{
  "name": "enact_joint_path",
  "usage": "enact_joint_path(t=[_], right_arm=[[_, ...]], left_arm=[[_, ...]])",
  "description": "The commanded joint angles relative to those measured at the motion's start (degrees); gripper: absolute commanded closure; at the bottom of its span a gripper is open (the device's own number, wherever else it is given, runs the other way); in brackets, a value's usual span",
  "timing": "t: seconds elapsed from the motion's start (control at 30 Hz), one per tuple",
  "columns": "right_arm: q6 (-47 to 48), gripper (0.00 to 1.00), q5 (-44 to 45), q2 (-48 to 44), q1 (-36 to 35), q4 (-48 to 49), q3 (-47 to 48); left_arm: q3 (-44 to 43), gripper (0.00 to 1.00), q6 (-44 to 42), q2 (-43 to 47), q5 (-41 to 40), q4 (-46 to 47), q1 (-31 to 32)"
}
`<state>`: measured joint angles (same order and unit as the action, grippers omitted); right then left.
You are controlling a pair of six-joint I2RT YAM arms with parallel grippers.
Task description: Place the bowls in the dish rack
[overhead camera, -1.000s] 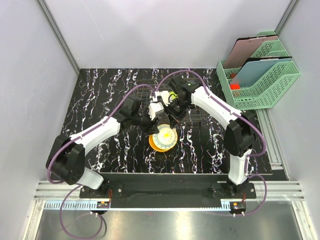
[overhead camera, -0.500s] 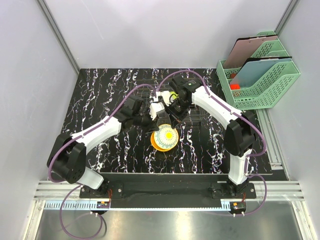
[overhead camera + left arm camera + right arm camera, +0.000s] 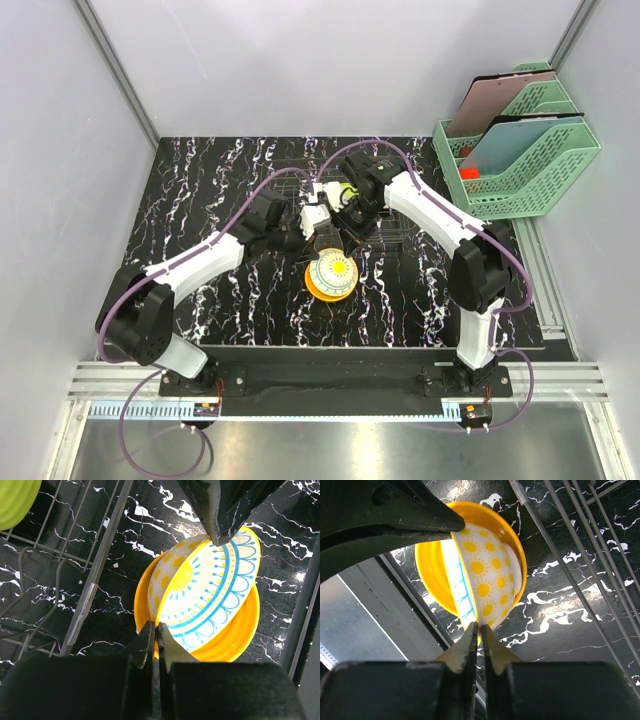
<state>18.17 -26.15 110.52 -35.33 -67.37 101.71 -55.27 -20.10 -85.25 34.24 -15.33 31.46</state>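
A cream bowl (image 3: 335, 268) with blue and yellow patterns stands tilted on edge inside an orange bowl (image 3: 318, 291) on the black marble table, just in front of the wire dish rack (image 3: 285, 190). My left gripper (image 3: 157, 630) is shut on one side of its rim. On the opposite side of the rim, my right gripper (image 3: 480, 630) is shut as well. Both arms meet over this bowl in the top view. A lime green bowl (image 3: 12, 500) sits in the rack (image 3: 95, 575). Rack wires (image 3: 580, 540) run right beside the bowls.
Green mesh file trays (image 3: 520, 160) holding flat boards and a small red thing (image 3: 470, 172) stand off the table's back right corner. Grey walls close in the left and back. A metal rail (image 3: 330, 385) runs along the near edge.
My left gripper has closed onto the patterned bowl's rim. The bowl now stands a little farther right than a second ago. The right gripper kept its hold.
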Motion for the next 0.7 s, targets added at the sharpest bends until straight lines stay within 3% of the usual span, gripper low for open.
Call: enact_joint_path(t=[0.0, 0.03, 0.17, 0.37, 0.57, 0.67], right_arm=[[0.11, 0.81, -2.50, -3.56, -0.35, 2.69, 3.67], [-0.07, 0.66, -2.59, -3.38, -0.18, 2.60, 3.93], [-0.07, 0.43, -3.55, -3.12, 0.09, 1.90, 4.64], [0.54, 0.29, -9.34, -2.94, 2.37, -0.47, 5.78], [2.83, 0.22, -19.71, -1.98, 6.49, -5.30, 8.41], [4.67, 0.14, -24.72, -0.92, 8.17, -7.68, 9.03]], left_arm=[[-1.16, 1.00, -0.38, 0.52, 2.15, -2.16, 1.23], [-1.07, 1.00, -0.38, 0.79, 2.15, -2.33, 1.23], [-0.99, 1.00, -0.47, 2.98, 1.97, -2.69, 1.23], [-1.16, 1.00, -0.03, 5.80, 2.24, -3.04, 1.23], [-3.70, 1.00, -0.99, 8.70, 3.20, -5.31, 1.23], [-5.20, 1.00, -1.52, 10.19, 3.47, -6.55, 1.23]])
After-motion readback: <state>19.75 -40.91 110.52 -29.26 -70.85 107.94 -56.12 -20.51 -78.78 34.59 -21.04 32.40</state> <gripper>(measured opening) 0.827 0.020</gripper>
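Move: Both hands already pinch the tilted patterned bowl's rim; its middle lies about 4 cm back, 4 cm left and 3 cm below the right hand. From the left hand, the dish rack's middle is roughly 12 cm ahead, 5 cm right and 8 cm down; the green bowl some 12 cm ahead, 9 cm right, 6 cm down; the orange bowl 5 cm back, 5 cm right, 6 cm down. Right opens off the patterned bowl, rising about 4 cm; left keeps its pinch, lifting 3 cm and back. ##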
